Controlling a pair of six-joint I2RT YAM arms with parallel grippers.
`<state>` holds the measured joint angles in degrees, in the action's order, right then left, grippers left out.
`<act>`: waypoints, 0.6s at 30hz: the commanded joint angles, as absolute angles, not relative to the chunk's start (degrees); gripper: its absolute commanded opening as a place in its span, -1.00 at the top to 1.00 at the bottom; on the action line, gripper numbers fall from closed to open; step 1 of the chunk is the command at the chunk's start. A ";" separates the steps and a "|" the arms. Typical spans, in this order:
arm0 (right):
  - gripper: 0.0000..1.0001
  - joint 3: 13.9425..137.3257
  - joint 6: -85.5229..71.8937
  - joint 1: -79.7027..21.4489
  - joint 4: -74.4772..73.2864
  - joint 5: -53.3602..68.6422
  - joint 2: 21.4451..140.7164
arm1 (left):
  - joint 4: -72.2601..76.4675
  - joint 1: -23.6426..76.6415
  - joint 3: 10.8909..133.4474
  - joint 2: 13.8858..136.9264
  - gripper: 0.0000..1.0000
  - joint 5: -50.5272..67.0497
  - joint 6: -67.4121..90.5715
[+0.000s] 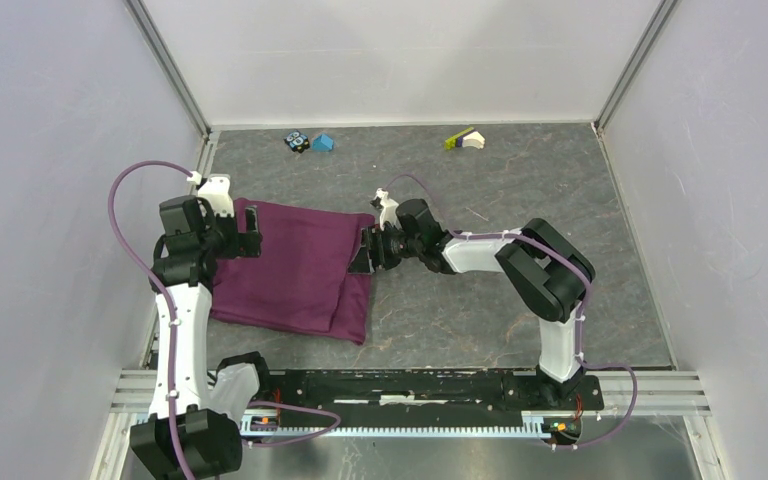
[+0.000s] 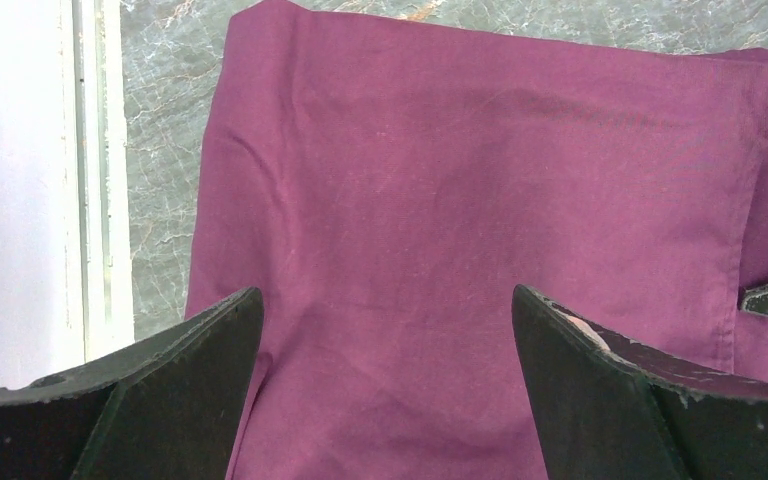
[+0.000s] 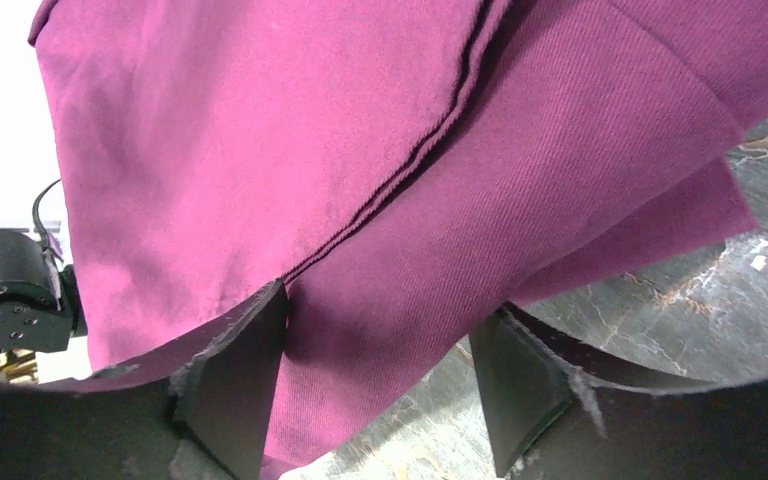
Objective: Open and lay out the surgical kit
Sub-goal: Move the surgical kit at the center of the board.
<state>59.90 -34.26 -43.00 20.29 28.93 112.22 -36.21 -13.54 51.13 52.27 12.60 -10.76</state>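
Note:
The surgical kit shows only as a folded dark-purple cloth wrap (image 1: 290, 265) lying flat on the table's left half; what it holds is hidden. My left gripper (image 1: 250, 230) hovers over the wrap's far-left part, its jaws spread wide with nothing between them. In the left wrist view the cloth (image 2: 460, 180) fills the frame beyond the left gripper (image 2: 387, 292). My right gripper (image 1: 365, 252) is at the wrap's right edge. There the cloth (image 3: 260, 130) has a folded flap lying between the jaws of the right gripper (image 3: 390, 300): one finger touches it, the other stands apart, so it is open.
Small blue and black blocks (image 1: 308, 142) and a yellow-purple-white block (image 1: 464, 139) sit near the back wall. Grey marbled table (image 1: 480, 300) stretches right of the wrap. A metal rail (image 1: 205, 160) and white walls close in the left side.

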 commanded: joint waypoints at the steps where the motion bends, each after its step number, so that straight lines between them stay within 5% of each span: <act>1: -0.34 60.32 -29.54 -42.99 11.68 19.05 111.59 | -34.15 -13.83 51.06 52.73 -1.00 14.00 -10.12; 10: 0.03 59.68 -26.69 -39.21 9.84 12.36 110.75 | -34.13 -13.87 50.55 51.97 -0.99 12.60 -12.38; 18: 0.09 61.33 -23.53 -37.22 7.69 8.51 110.35 | -34.89 -13.78 51.27 54.75 -1.00 7.12 -14.15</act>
<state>61.30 -30.46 -39.75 16.73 20.25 109.43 -35.83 -13.54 50.35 53.01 10.48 -11.62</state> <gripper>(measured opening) 0.481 0.995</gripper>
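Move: The right gripper already straddles the surgical kit's right edge, with the bunched fold between its half-open fingers. The kit's middle lies about 15 cm to its left, 2 cm back and 3 cm lower. The blue block is roughly 27 cm ahead and 11 cm left, the white block some 28 cm ahead and 24 cm right. From the left gripper, the kit's edge is about 27 cm right, 1 cm back and 15 cm down. Close the right fingers further to pinch the bunched fold on the surgical kit's right edge, lifting about 1 cm. Then drag that edge roughly 5 cm forward and 3 cm right, towards the middle of the board, turning the wrist some 10 degrees clockwise on the way. ##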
